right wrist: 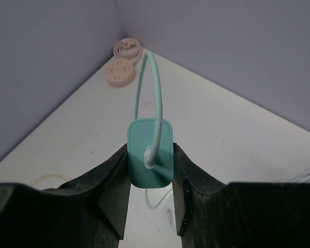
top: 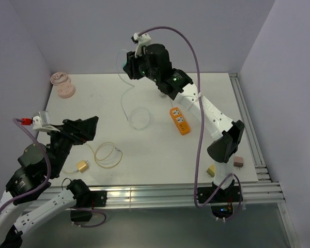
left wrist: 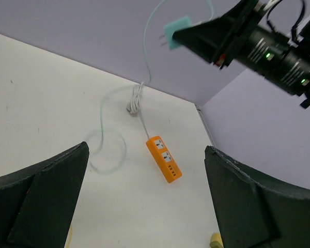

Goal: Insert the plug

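Note:
My right gripper (right wrist: 150, 149) is shut on a teal plug (right wrist: 150, 170), its pads on the plug's two sides. It holds the plug high above the far middle of the table (top: 125, 61). The plug's prongs point left in the left wrist view (left wrist: 175, 32). Its pale teal cable (top: 139, 118) hangs down and loops on the table. An orange power strip (top: 180, 121) lies flat right of centre, sockets up (left wrist: 164, 158). My left gripper (top: 88, 126) hovers open over the near left of the table, nothing between its fingers (left wrist: 51, 196).
A yellow plug (top: 82, 166) with a coiled yellow cable (top: 106, 155) lies below my left gripper. A pink socket block and coiled cable (top: 62, 85) sit in the far left corner. Two small adapters (top: 211, 170) lie near the right arm's base. Purple walls enclose the table.

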Controlling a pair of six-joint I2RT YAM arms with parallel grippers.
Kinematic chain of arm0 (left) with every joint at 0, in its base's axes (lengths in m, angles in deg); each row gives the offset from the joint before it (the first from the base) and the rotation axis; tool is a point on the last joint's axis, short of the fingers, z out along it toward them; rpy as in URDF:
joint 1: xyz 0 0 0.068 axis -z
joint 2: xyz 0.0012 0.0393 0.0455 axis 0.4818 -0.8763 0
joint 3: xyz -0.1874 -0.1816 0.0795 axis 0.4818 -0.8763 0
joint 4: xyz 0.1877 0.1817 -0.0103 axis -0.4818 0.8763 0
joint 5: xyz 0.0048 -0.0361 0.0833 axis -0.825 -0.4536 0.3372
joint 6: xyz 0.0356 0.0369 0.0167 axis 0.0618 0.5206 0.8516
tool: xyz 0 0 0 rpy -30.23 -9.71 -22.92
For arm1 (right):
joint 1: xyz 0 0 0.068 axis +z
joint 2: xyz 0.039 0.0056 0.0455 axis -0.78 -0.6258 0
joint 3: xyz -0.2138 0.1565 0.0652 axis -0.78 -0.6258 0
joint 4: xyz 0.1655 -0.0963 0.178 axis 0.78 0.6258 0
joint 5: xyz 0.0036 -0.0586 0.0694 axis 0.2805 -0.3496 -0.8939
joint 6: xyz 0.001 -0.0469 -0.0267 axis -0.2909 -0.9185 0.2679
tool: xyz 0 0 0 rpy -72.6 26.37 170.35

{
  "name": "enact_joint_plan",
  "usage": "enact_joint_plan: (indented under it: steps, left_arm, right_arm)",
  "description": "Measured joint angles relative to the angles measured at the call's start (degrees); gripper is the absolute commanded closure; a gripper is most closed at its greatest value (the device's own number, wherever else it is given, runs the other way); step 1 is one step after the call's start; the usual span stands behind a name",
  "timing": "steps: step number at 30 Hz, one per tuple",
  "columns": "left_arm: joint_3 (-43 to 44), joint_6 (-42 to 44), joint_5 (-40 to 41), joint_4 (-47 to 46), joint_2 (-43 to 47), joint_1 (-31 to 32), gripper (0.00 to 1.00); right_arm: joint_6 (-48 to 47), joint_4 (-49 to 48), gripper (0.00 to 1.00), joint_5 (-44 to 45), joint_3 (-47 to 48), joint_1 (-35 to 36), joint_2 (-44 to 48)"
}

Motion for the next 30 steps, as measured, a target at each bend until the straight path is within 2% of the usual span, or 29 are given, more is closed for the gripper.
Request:
enact_joint_plan:
  steps: [2, 5, 10, 18, 30]
  left_arm:
    - [-0.37, -0.02, -0.44, -0.07, -0.02, 0.0, 0.01]
    - [-1.27, -0.02, -1.16, -0.42, -0.02, 0.02, 0.0]
    - [-2.01, -0.02, -2.19, -0.42, -0.02, 0.02, 0.01]
    - [-4.04, -0.22, -3.19, -0.61, 0.17, 0.0, 0.01]
    - [-5.77, -1.16, -6.23, -2.89, -0.9, 0.0, 0.0]
  right_arm:
    - [0.11, 0.22, 1.0, 0.33, 3.78, -0.46, -0.83]
    - [0.24, -0.44, 1.0, 0.74, 2.6, -1.68, 0.07]
    - [0.83, -2.71, 1.0, 1.09, -11.76, -4.72, 3.15]
    - [0.72, -1.81, 1.0, 3.96, -33.29, -8.55, 3.26]
    - [-1.05, -2.1, 1.0, 8.07, -43.1, -11.78, 7.21]
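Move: The green plug is already in the right hand, high over the table. The orange power strip's middle lies about 23 cm to this hand's right, level fore and aft and some 34 cm below. The white cord bundle is about 18 cm ahead and 18 cm right, and the green cable's loop roughly 5 cm right, both near table height. From the left hand, the strip is some 22 cm ahead and 30 cm right, about 34 cm below. Down and to the right, after a brief lift of a few centimetres, the right hand swoops towards the power strip, sinking some 26 cm and crossing about 17 cm, quickly at first and then levelling off into a slow rightward glide. The wrist tips steeply down and turns clockwise while the fingers keep the plug pinched. The open, empty left hand eases about 3 cm down and 3 cm right. ##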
